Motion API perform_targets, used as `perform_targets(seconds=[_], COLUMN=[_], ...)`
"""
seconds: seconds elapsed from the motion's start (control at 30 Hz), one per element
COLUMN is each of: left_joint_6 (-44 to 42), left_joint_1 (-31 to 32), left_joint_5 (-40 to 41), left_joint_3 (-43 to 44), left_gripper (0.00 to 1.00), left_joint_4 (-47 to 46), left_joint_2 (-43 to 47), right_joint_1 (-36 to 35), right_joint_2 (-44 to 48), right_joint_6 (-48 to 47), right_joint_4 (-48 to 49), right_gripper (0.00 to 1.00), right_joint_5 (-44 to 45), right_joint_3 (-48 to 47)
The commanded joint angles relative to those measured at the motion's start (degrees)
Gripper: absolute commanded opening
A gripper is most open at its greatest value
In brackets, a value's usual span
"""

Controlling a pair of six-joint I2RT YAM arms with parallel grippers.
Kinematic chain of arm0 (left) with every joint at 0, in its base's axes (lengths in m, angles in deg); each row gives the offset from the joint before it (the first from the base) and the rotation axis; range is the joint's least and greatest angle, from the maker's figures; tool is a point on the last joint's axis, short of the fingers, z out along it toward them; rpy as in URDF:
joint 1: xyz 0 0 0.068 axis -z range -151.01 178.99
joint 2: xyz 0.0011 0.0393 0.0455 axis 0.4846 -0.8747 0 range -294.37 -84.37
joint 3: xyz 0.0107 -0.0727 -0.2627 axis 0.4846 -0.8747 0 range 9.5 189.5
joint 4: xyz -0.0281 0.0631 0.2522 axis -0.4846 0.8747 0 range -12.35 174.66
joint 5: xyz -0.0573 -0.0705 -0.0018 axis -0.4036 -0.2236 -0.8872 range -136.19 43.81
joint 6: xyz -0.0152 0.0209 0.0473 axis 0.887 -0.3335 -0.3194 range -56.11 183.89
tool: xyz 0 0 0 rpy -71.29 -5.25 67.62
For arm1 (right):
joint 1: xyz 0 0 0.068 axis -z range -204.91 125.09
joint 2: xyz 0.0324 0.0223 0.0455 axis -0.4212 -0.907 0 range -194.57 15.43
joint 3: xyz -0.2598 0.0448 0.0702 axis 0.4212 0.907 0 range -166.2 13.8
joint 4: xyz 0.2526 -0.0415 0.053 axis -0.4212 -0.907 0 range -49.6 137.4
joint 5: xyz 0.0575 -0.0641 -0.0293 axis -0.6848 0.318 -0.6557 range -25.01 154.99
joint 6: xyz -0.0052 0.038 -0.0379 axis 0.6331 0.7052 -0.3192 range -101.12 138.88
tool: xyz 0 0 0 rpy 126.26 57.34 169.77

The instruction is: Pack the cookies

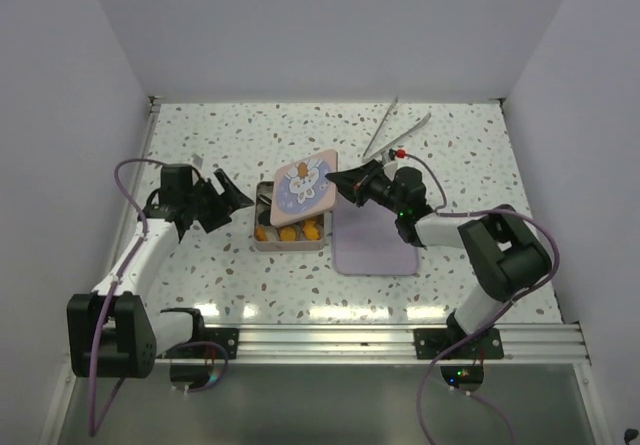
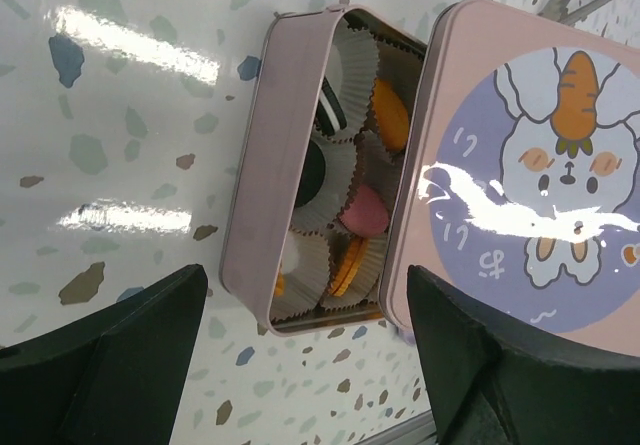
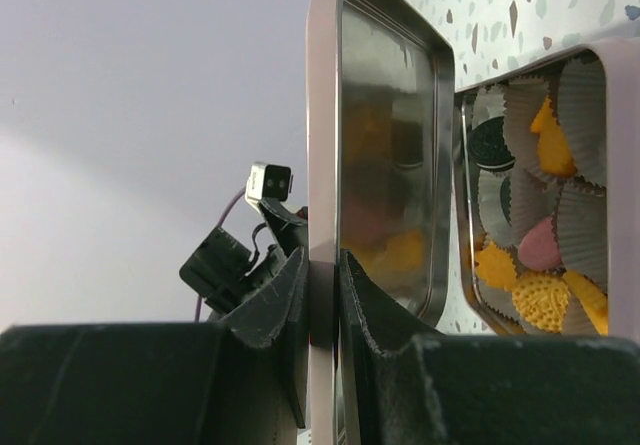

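The cookies (image 2: 365, 210) lie in white paper cups inside an open pink tin (image 2: 250, 195): orange ones (image 3: 545, 295), black ones (image 3: 492, 145) and a pink one (image 3: 540, 245). My right gripper (image 3: 323, 265) is shut on the rim of the tin's lid (image 3: 385, 145), a pink lid with a rabbit picture (image 1: 305, 183). The lid hangs tilted over the tin's far right side, its shiny inside facing the tin (image 1: 290, 230). My left gripper (image 1: 225, 200) stands open just left of the tin, with nothing between its fingers (image 2: 110, 355).
A lavender tray (image 1: 375, 240) lies right of the tin, under the right arm. Metal tongs (image 1: 395, 125) lie at the back of the speckled table (image 1: 460, 155). White walls close in the left, right and back sides.
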State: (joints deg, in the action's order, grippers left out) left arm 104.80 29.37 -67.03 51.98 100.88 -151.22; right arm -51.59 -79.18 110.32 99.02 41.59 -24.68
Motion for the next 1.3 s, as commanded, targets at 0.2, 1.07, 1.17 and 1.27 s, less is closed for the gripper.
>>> perform_targets(seconds=[0.2, 1.07, 1.17, 1.27], left_joint_6=[-0.2, -2.0, -2.3, -2.7], left_joint_1=[-0.4, 1.0, 1.5, 2.3], left_joint_5=[-5.2, -6.8, -6.1, -5.4], left_joint_3=[-1.7, -6.6, -6.8, -6.8], left_gripper=[0.86, 0.85, 0.85, 0.85], left_joint_4=[-15.1, -18.8, -18.7, -18.6], left_joint_2=[-3.5, -7.8, -8.0, -8.4], right_joint_1=[-3.0, -6.7, -6.7, -6.7], right_joint_2=[-6.6, -20.8, -19.9, -18.3], right_joint_6=[3.6, 6.7, 5.9, 4.3], right_joint_4=[17.7, 37.2, 35.9, 32.8], right_gripper=[0.0, 0.0, 0.0, 0.02], right_joint_5=[2.7, 7.5, 7.5, 7.1], right_joint_3=[0.9, 7.6, 8.9, 9.6])
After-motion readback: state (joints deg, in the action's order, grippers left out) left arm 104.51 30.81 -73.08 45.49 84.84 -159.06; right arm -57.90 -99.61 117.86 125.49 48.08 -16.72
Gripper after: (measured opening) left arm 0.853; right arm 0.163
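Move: The open cookie box stands about 8 cm to the right hand's left, 3 cm back and some 13 cm lower; that hand already holds the lid by its right edge, the lid's middle roughly 6 cm left of it and a little lower. The empty tray lies about 10 cm right of it, 3 cm back and 16 cm below. From the open left hand, the box is some 11 cm to the right, 2 cm ahead and 7 cm lower. Keeping its pinch on the lid's right edge, the right hand first eases about 3 cm left over the box, then goes mostly straight down, some 9 cm in all, drawing back 2 to 3 cm as it brings the lid onto the rim and tipping slightly downward. The left hand, fingers staying wide open, reaches forward a couple of centimetres, then sinks about 4 cm while edging right and partly back again, coming close to the lid's left edge, where contact can't be made out. ##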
